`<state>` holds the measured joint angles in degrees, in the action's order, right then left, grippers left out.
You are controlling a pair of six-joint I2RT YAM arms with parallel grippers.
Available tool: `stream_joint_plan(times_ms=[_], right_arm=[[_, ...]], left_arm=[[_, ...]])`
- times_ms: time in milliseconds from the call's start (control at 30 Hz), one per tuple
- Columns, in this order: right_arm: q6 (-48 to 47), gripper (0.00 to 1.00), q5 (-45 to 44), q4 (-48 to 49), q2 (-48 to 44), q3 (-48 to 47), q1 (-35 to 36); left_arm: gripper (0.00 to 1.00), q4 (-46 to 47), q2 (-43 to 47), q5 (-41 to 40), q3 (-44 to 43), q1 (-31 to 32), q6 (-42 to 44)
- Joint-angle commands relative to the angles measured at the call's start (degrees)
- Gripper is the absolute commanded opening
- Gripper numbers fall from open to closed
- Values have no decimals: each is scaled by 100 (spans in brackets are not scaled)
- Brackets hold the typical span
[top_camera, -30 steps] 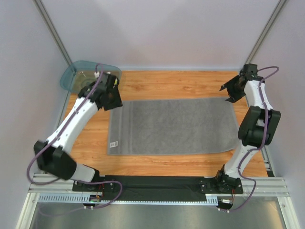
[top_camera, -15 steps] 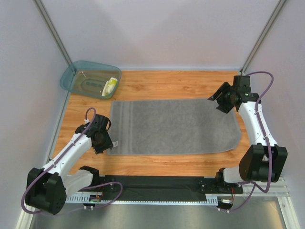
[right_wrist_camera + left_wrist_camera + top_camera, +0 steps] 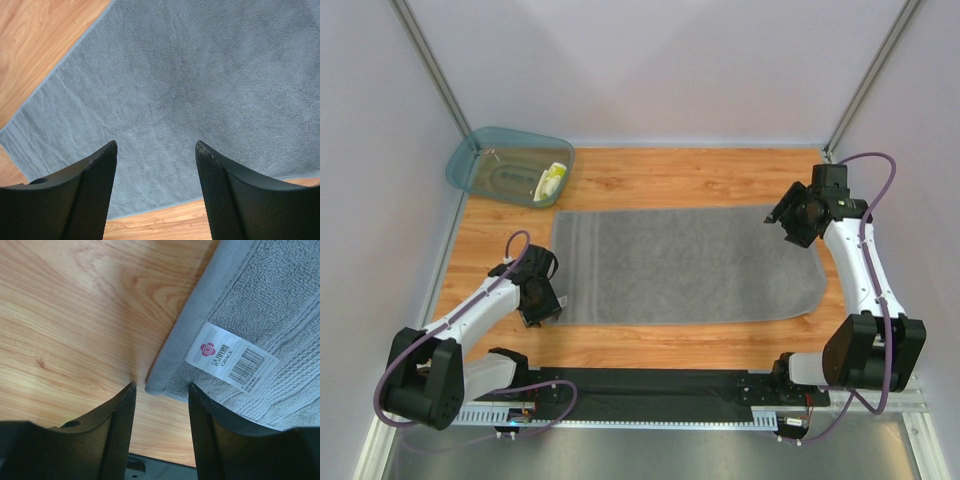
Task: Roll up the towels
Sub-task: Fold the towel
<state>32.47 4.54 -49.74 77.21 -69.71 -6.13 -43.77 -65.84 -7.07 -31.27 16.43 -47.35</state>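
Observation:
The large grey towel lies flat and unrolled on the wooden table. My left gripper is low at its near-left corner, open. In the left wrist view that corner sits between my two fingertips, with the white tag just beyond. The right gripper hovers open over the towel's far-right part. The right wrist view shows mostly grey terry between and beyond its fingers. The small yellow-and-white cloth lies inside the teal tub.
The translucent teal tub stands at the far-left corner of the table. Bare wood runs along the far side of the towel and a narrower strip along the near side. The black arm rail borders the near edge.
My left arm has swung from the tub back to the towel's near-left corner and lowered there. The right arm has come in from the far-right edge over the towel.

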Motion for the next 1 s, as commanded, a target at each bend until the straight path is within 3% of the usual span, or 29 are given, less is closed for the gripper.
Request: stream_joint_plan(times_ms=[0, 167, 500, 700, 967], right_arm=[[-127, 65, -102, -124, -241, -69, -326], [-30, 65, -23, -71, -496, 238, -766], [374, 64, -189, -186, -794, 1389, -1460], [620, 64, -1437, -466, -1138, 1829, -1610], [664, 64, -1360, -247, -1120, 2576, -2207]], left_arm=[[52, 421, -59, 171, 121, -25, -81], [41, 632, -367, 145, 147, -25, -20], [0, 782, -631, 109, -160, -25, 200], [0, 712, -657, 136, -327, -25, 402], [0, 536, -834, 250, -573, -25, 543]])
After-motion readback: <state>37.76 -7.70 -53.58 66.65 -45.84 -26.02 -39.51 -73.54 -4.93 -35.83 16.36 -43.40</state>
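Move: Just ahead of the left hand, about 1 cm on and 1 cm below the open fingertips, lies the grey towel's near-left corner. The white label is some 3 cm ahead and 5 cm right of that hand; the table's near edge is straight back about 11 cm. The right hand hovers well above the towel, whose near-right corner is roughly 13 cm back, 7 cm to the right and 16 cm down. Closing from half open to shut, the left fingers pinch the towel's near-left corner down at the table while the hand slides forward about 3 cm and slightly right. The right hand, open throughout, first goes mainly right, then sweeps back and down towards the near-right corner, some 14 cm back and 10 cm down, turning about 30 degrees clockwise as its fingers tip towards vertical; it stops short of touching. ##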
